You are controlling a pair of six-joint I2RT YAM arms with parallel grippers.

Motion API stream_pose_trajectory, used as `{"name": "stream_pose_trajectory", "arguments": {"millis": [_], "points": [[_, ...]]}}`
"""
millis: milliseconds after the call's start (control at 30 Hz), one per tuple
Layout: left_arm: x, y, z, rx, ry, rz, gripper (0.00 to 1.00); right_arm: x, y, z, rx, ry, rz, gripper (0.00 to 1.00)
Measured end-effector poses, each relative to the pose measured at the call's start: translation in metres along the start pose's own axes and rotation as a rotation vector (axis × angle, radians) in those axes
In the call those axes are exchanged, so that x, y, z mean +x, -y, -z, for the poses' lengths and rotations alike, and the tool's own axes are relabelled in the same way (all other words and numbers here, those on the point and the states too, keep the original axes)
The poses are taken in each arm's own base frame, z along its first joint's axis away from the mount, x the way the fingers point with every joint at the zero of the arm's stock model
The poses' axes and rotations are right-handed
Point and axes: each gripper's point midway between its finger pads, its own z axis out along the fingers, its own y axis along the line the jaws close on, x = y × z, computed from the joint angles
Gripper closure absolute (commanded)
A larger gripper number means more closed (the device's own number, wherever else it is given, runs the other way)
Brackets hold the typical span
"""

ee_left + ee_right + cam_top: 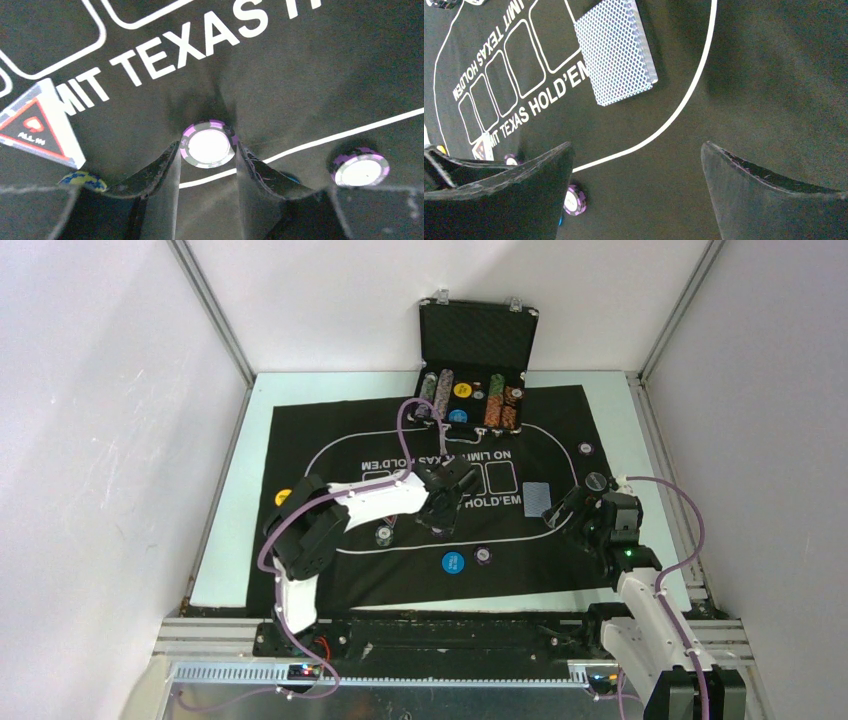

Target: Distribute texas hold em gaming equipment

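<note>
A purple-edged chip (208, 144) with a white face sits between my left gripper's (207, 150) fingertips, and both tips touch its rim. In the top view that gripper (440, 512) hangs over the mat's (330, 435) middle. A second purple chip (360, 167) lies to its right. The blue-backed deck of cards (616, 50) lies on the mat ahead of my right gripper (636, 146), which stands wide open over bare felt. Another purple chip (574, 200) rests beside its left finger. In the top view, the right gripper (572, 512) sits just right of the deck (537, 497).
The open black case (478, 340) with rows of chips stands at the mat's far edge. A blue button (452, 562), a yellow button (283, 497) and loose chips (384, 535) lie on the mat. A triangular red-and-black marker (37, 127) lies left of my left gripper.
</note>
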Motion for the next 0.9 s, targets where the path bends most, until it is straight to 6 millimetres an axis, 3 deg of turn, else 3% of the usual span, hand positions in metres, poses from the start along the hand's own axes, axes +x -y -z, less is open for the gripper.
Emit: {"name": "stream_pose_trajectory", "arguments": {"millis": [267,400,533,767,833,900], "points": [[-0.03,-0.013,0.037,0.035,0.109,0.071,0.77,0.0,0.0,0.0,-0.001,0.001,0.0,0.0],[-0.04,-0.044,0.052,0.019,0.157,0.153,0.78,0.0,0.0,0.0,-0.002,0.002,0.0,0.0],[-0.031,-0.111,0.063,-0.071,0.2,0.306,0.77,0.0,0.0,0.0,-0.002,0.002,0.001,0.0],[0.028,-0.266,0.084,-0.309,0.295,0.791,0.78,0.0,-0.002,0.0,-0.01,0.001,0.002,0.0],[0.046,-0.297,0.082,-0.359,0.303,0.928,0.78,-0.001,-0.003,0.0,-0.012,0.002,0.002,0.0],[0.055,-0.316,0.079,-0.381,0.311,1.019,0.82,-0.001,-0.003,0.0,-0.014,0.001,0.002,0.0]]}}
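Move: The purple chip is already between the left fingers, just above the mat. It is headed for the left player's spot: the yellow disc lies about 36 cm to that hand's left and 8 cm ahead, some 2 cm lower, with another purple chip roughly 6 cm nearer the base than the disc. On the way stand the all-in triangle, 12 cm left and 4 ahead, and the green chips, 12 cm left and 1 back. From the right hand the disc is about 68 cm left and 8 ahead. The pinched chip is lifted some 5 cm nearly straight up, easing slightly forward, then carried fast to the left across the all-in triangle towards the yellow disc, about 32 cm in all, starting to sink near the end. The left wrist swings some 60 degrees counter-clockwise and its fingers tip outward, keeping their grip. ##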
